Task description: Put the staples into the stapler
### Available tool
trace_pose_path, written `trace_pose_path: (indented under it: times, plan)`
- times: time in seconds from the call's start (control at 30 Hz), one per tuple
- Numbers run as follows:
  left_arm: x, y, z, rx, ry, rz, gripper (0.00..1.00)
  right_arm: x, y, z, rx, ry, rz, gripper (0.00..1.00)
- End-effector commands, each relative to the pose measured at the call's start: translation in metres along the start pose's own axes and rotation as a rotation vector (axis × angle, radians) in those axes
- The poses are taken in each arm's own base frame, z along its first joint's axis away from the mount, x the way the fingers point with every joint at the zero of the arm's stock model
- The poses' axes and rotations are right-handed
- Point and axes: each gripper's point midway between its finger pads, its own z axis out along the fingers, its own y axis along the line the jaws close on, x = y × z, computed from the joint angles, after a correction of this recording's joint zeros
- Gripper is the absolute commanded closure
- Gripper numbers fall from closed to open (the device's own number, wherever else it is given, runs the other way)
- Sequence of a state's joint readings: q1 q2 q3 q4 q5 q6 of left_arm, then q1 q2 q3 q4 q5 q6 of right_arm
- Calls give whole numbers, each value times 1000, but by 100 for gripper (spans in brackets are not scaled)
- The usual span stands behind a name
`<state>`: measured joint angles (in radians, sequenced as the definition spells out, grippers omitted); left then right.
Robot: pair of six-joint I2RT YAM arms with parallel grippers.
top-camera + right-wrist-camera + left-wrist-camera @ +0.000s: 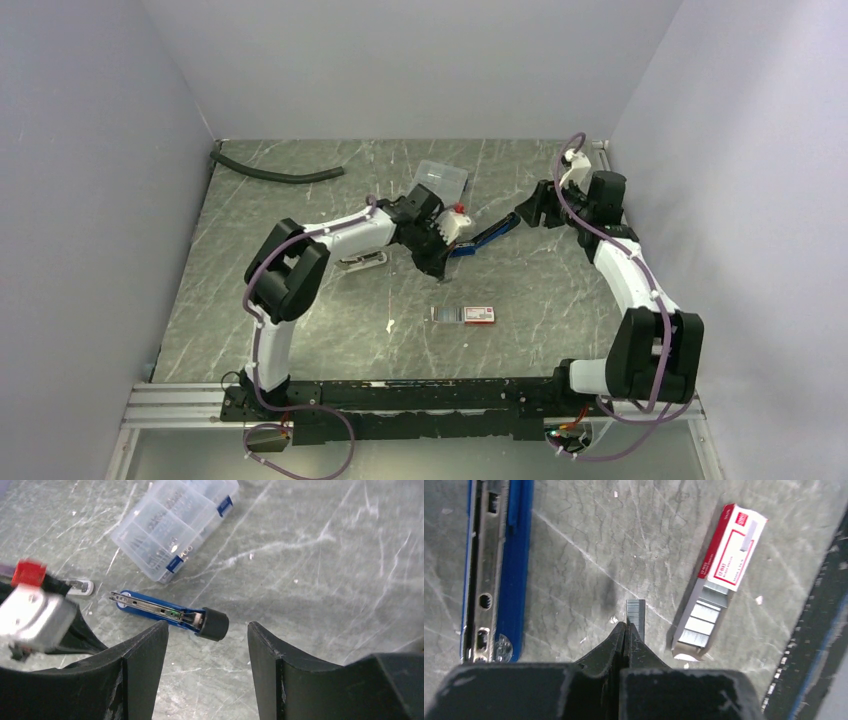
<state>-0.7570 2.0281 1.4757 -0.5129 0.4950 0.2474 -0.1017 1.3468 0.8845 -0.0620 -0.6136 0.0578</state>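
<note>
My left gripper [626, 627] is shut on a short silvery strip of staples [635, 614] that sticks out past its tips, above the table. The blue stapler [499, 570] lies opened to its left, its metal channel facing up. To the right lies the white, red-ended staples box [734, 545], with its grey tray [699, 625] pulled out and more strips in it. In the right wrist view the stapler [160, 611] lies just beyond my right gripper [207, 625], which is open and holds nothing. From above, the stapler [482, 238] lies between both grippers.
A clear compartment case [175, 525] stands behind the stapler. A black hose [280, 172] lies at the back left. A silvery metal piece [360, 261] lies under the left forearm. The staples box [466, 315] sits nearer the front. Grey walls close in three sides.
</note>
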Motion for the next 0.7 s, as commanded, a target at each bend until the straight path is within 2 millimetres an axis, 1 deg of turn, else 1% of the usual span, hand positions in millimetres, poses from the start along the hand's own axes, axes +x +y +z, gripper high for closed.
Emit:
trace_pose_path:
  times: [0.0,0.13,0.23,0.3,0.37,0.43,0.47,0.57,0.67]
  plan:
    - [-35,-22,-41,185,-144,-110,97,-49,23,-22,-83,-144,-238,37]
    - [-45,-36,-58,353,-208,-222,97,-47,51,-32,-249,-139,-373,38]
    - [-53,-46,-68,448,-227,-315,97,-49,73,-45,-363,-137,-508,38]
    - [-57,-50,-73,500,-237,-348,97,-45,86,-54,-421,-124,-594,38]
    - [-62,-56,-79,552,-244,-368,97,-36,98,-59,-461,-93,-667,38]
    - [-67,-62,-85,617,-248,-389,97,-24,111,-59,-491,-55,-748,38]
    - [-69,-64,-88,648,-249,-401,97,-16,125,-59,-520,-36,-800,38]
    - [-75,-71,-96,744,-244,-427,97,6,148,-59,-559,-9,-912,39]
    - [-76,-73,-99,767,-246,-419,97,26,160,-61,-618,13,-990,40]
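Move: The staple strip is already pinched in the left fingertips, and the open right gripper it is being offered to hangs roughly 19 cm to the right of the left hand, 11 cm farther out and 12 cm higher. From the left hand, the open stapler lies some 6 cm ahead, 5 cm right and 6 cm below; the staple box is 8 cm back, 5 cm right and 6 cm below. From the right hand, the strip is about 18 cm left, 11 cm back and 13 cm lower. Lift the left gripper about 10 cm off the stapler area, easing slightly back, keeping the staple strip pinched while its fingers swing up towards level and round to point right and back. Meanwhile bring the right gripper left, back and up over the stapler towards the strip, turning it counter-clockwise nearly 50 degrees until its still-open fingers point mostly left at the left fingertips. ##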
